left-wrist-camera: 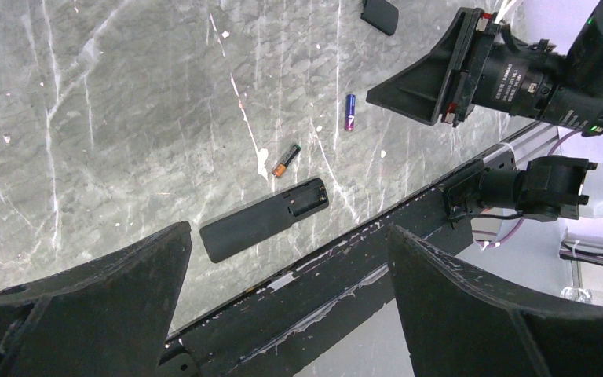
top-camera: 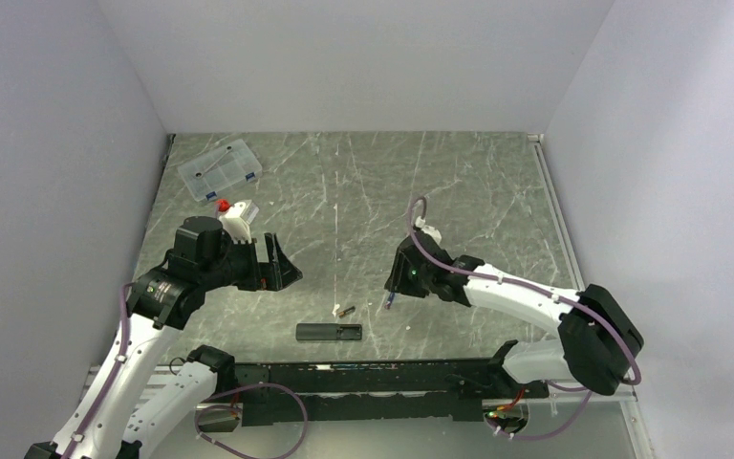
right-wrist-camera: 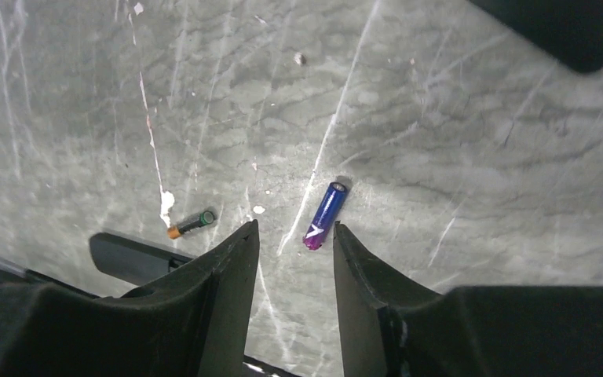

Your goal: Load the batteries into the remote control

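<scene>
The remote control (top-camera: 329, 332) (left-wrist-camera: 265, 219) (right-wrist-camera: 129, 258) lies flat near the table's front edge, its battery bay uncovered at one end. A battery with an orange end (top-camera: 345, 310) (left-wrist-camera: 286, 159) (right-wrist-camera: 191, 223) lies just behind it. A blue battery (left-wrist-camera: 350, 111) (right-wrist-camera: 324, 215) rests on the table to its right, just ahead of my right gripper's fingertips. My right gripper (top-camera: 391, 295) (right-wrist-camera: 294, 228) hangs low over it, partly open, with nothing between the fingers. My left gripper (top-camera: 283, 272) (left-wrist-camera: 289, 232) stands wide open and empty, raised to the left of the remote control.
A clear compartment box (top-camera: 220, 169) sits at the back left. A small flat black piece (left-wrist-camera: 380, 13) lies beyond the blue battery. The black mounting rail (top-camera: 373, 382) runs along the near edge, just in front of the remote control.
</scene>
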Controlling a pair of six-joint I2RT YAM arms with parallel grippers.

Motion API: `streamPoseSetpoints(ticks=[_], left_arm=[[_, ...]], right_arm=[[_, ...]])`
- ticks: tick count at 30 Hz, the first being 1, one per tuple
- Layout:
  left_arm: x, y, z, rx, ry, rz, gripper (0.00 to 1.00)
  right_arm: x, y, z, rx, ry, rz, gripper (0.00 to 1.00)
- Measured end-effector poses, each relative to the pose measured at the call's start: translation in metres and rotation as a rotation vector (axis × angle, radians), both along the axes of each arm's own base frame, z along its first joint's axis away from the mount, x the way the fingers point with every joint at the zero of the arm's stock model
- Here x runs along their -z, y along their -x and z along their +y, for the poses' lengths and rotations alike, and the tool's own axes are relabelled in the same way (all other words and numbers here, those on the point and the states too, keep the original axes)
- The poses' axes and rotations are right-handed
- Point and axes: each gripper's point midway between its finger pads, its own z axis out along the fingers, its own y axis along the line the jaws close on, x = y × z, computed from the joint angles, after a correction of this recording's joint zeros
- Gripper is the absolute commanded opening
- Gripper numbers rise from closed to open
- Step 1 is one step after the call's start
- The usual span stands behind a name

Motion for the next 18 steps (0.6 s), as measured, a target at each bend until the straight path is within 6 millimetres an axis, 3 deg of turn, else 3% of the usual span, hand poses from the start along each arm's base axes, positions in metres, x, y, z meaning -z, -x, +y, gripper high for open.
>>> streamPoseSetpoints(ticks=[5,8,10,18], left_arm=[[0.0,0.0,0.0,0.0,0.0,0.0,0.99],[0.0,0.0,0.0,0.002,0.001,0.0,1.0],[0.0,0.001,-0.001,0.005,0.003,0.001,1.0],[0.001,0.001,-0.001,0.006,0.003,0.004,1.0]], right_arm=[[-0.011,-0.013,0.004,-0.175,0.109,-0.055,0.4],[-0.012,-0.021,0.01,-0.282,0.162,-0.07,0.25],[-0.009,-0.025,0.012,-0.351,0.195,-0.062,0.19],[0.013,-0.028,0.007,-0.491,0.305,0.006,0.16]])
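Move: The blue battery lies on the table just under the right hand, about 2 cm back from it and 4 cm below. At that same depth, the orange battery is some 11 cm to the hand's left and 5 cm back, the remote control about 15 cm left and 10 cm back, and the battery cover some 9 cm right and 10 cm ahead. From the left hand the blue battery is roughly 25 cm to the right, about level fore and aft, and 20 cm lower. With the blue battery already free on the table, the right hand swings forward about 3 cm beyond it, first rising a centimetre and then dipping some 2.5 cm, so that its tips end lower than they began but still clear above the table. On the way the wrist turns about 30 degrees counter-clockwise and rolls its left side down some 15 degrees, while the partly open fingers close, touching nothing, to a narrow gap on the far side of the battery. ##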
